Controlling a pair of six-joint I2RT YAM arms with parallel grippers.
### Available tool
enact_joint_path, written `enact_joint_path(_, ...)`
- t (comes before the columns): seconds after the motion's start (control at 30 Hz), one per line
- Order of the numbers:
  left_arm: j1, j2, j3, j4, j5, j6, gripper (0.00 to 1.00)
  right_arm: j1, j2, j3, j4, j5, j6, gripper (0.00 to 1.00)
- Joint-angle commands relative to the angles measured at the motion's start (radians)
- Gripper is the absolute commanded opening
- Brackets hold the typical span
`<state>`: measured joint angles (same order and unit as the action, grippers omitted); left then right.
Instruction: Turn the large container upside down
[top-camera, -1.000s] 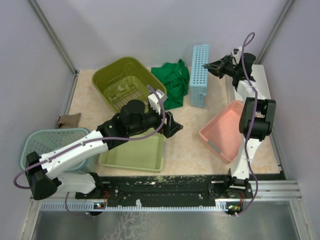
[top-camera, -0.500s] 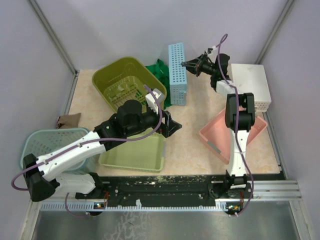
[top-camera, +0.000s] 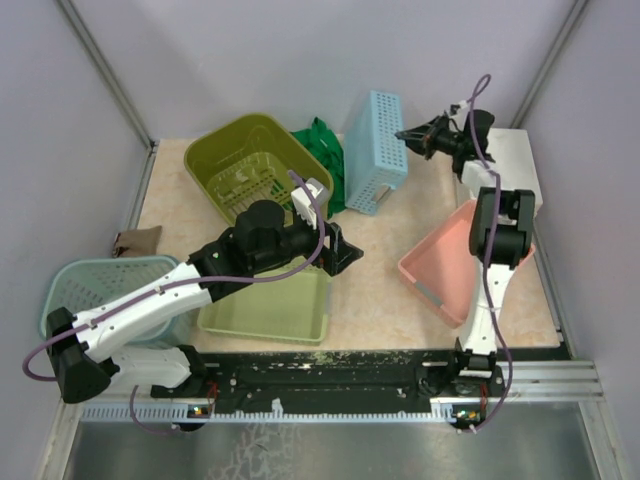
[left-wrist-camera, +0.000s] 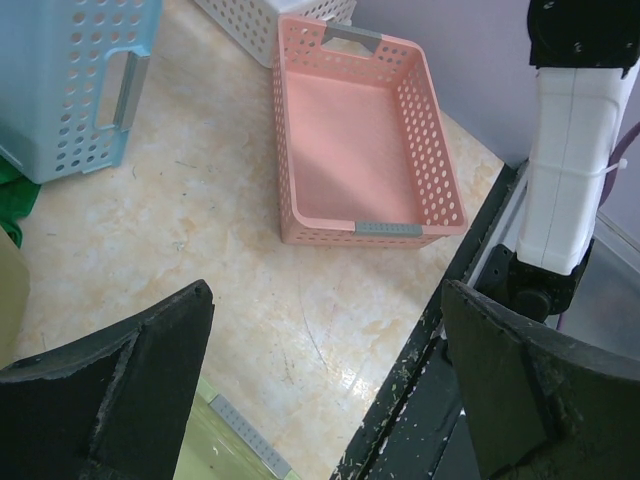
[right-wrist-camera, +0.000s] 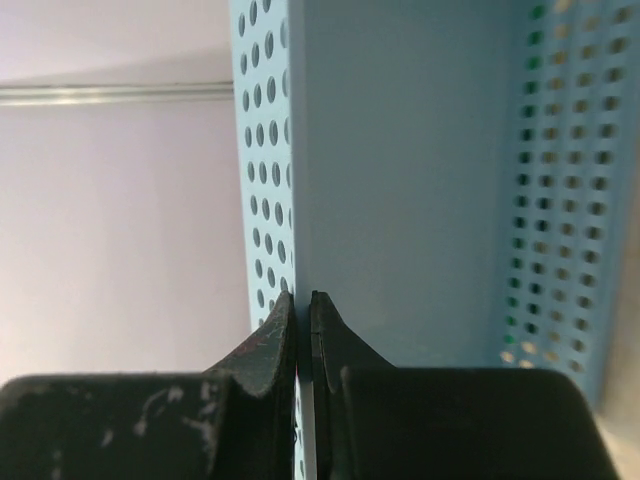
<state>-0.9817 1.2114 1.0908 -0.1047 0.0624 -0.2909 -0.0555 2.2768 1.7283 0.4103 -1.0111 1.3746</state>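
The large container is a light blue perforated basket (top-camera: 377, 152) at the back of the table, tipped up on edge and leaning, with its flat bottom facing left. My right gripper (top-camera: 407, 134) is shut on its rim at the upper right. In the right wrist view the thin blue wall (right-wrist-camera: 400, 180) sits pinched between the closed jaws of the right gripper (right-wrist-camera: 303, 300). My left gripper (top-camera: 350, 250) hovers open over the table's middle, holding nothing. The left wrist view shows the left gripper (left-wrist-camera: 325, 290) wide apart above bare table, with the blue basket (left-wrist-camera: 70, 80) at the upper left.
An olive basket (top-camera: 250, 165) and a green cloth (top-camera: 325, 150) lie left of the blue one. A pink basket (top-camera: 450, 265) lies at the right and a white basket (top-camera: 515, 165) stands behind it. A pale green tray (top-camera: 270, 305) and a teal basket (top-camera: 90, 290) sit near the left arm.
The right gripper swung the blue basket left and then back right. It stood on edge before and now leans tilted. The left arm has hardly moved.
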Motion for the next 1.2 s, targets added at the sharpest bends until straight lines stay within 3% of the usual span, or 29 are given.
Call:
enact_joint_path(0.0,-0.005,-0.006,0.002,0.013,0.011,0.004,1.0,-0.066,-0.098,0.018,-0.479,0.103,-0.354,0.06)
enact_joint_path(0.27,-0.005,0.011,0.003,0.016,0.022,-0.002,1.0,-0.151,-0.188,0.04,-0.795,0.367,-0.595,0.49)
enact_joint_path(0.47,-0.005,0.021,0.009,0.019,0.027,-0.007,1.0,-0.153,-0.297,0.065,-0.902,0.585,-0.678,0.64)
enact_joint_path(0.73,-0.005,0.016,-0.005,0.03,-0.007,-0.011,1.0,-0.119,-0.519,-0.011,-1.021,0.903,-0.822,0.67)
enact_joint_path(0.8,-0.005,0.02,-0.008,0.04,-0.009,-0.008,1.0,-0.085,-0.602,-0.098,-1.03,0.978,-0.853,0.7)
enact_joint_path(0.87,-0.005,0.028,-0.007,0.047,-0.007,-0.002,1.0,-0.034,-0.716,-0.208,-1.029,1.055,-0.883,0.81)
enact_joint_path(0.93,-0.006,0.037,-0.009,0.057,-0.011,-0.002,1.0,0.014,-0.79,-0.306,-1.056,1.131,-0.902,0.86)
enact_joint_path(1.17,-0.007,0.042,-0.035,0.081,-0.004,-0.002,1.0,0.101,-0.903,-0.552,-1.156,1.261,-0.799,0.86)
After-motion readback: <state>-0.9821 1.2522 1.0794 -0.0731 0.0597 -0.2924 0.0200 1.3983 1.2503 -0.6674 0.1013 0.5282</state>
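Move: The right fingers are still shut on the rim of the blue container, which stands on its side, its middle about 7 cm left of that hand, 3 cm back and 8 cm below. From that hand, the pink container is some 25 cm right and 33 cm back, the white container 28 cm right and 7 cm back, and the green cloth 19 cm left and 2 cm back. From the left hand, the blue container is 27 cm ahead and 8 cm right. Swinging about 17 cm right, the right hand lets go of the blue container's rim, then backs 20 cm. ##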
